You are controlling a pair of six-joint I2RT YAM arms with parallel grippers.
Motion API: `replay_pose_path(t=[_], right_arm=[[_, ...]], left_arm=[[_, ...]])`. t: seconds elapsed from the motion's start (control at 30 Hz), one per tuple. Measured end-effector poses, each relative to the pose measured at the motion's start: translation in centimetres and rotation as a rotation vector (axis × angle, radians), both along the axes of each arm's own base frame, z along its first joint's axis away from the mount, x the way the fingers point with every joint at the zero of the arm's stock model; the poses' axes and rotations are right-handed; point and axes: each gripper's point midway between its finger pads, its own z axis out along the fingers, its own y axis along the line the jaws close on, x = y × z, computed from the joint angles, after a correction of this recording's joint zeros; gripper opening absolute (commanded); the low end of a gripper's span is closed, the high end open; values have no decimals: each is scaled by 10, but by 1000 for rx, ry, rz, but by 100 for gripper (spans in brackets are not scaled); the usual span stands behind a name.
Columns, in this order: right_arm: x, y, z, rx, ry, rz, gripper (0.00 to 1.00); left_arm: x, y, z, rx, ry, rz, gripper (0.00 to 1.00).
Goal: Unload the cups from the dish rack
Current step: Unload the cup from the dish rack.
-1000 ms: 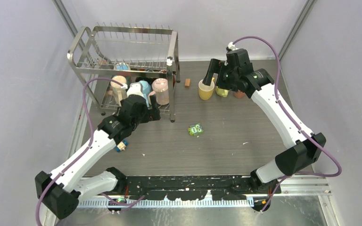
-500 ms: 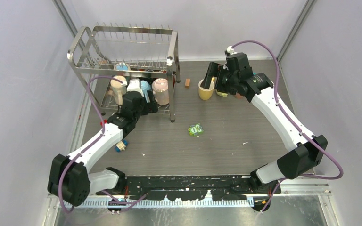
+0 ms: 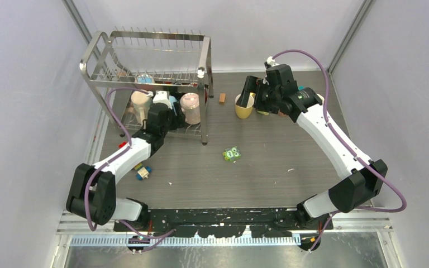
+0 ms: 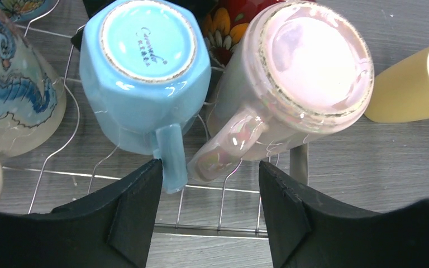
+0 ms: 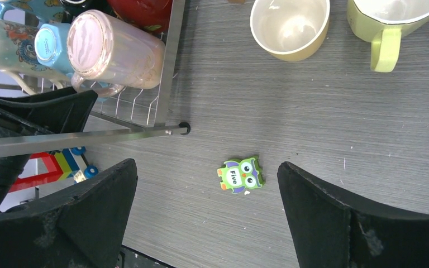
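Observation:
The steel dish rack (image 3: pixel 145 72) stands at the far left. On its lower tier, cups sit upside down: a light blue cup (image 4: pixel 145 61), a pink cup (image 4: pixel 307 67) and a patterned beige cup (image 4: pixel 11 95). My left gripper (image 4: pixel 209 184) is open at the rack's front edge. The blue cup's handle (image 4: pixel 170 156) lies against its left finger, with the pink cup's handle (image 4: pixel 229 145) beside it; neither is clamped. A yellow cup (image 5: pixel 289 25) and a lime cup (image 5: pixel 388 22) stand upright on the table. My right gripper (image 3: pixel 249 94) hangs wide open and empty by the yellow cup.
A green owl toy (image 5: pixel 241 174) lies mid-table. Small coloured blocks (image 3: pixel 142 172) lie beside the left arm. A little brown block (image 3: pixel 222 98) sits right of the rack's front post (image 3: pixel 204 106). A red flowered cup (image 4: pixel 229 22) stands behind the blue and pink ones.
My left arm has pushed forward to the rack's lower tier and its jaws have narrowed around the two handles. The right gripper has barely moved, still by the yellow cup.

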Motion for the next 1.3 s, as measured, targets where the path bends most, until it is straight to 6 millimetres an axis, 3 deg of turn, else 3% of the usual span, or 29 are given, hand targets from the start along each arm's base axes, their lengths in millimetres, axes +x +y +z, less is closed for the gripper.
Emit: replay_pose_path(t=[0.77, 1.03, 1.3], right_arm=[[-3, 3, 0, -3, -3, 9, 100], [-5, 5, -1, -5, -3, 15, 100], [-7, 8, -6, -11, 5, 23, 100]], left_arm=[[23, -15, 8, 3, -35, -56, 54], [22, -19, 3, 4, -21, -80, 46], [13, -29, 17, -24, -45, -119, 40]])
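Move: The pink cup, upside down on the rack's lower shelf, has its middle about 7 cm ahead of the left hand, 5 cm to its right and 2 cm lower, its handle reaching back towards the fingers. The blue cup stands beside it, 7 cm ahead and 3 cm left of the hand; the red flowered cup is behind, some 14 cm ahead and 2 cm right. From the right hand the pink cup lies roughly 18 cm left, 2 cm back and 14 cm down. The pink cup's handle is what the left hand closes in on: it shifts about 3 cm right, away from the blue cup's handle, first edging some 2 cm forward, then easing back 1 cm while rising a little. The wrist turns about 5 degrees clockwise and the fingers narrow from two-thirds to under half open, one on each side of the handle, the left one coming up against it. ##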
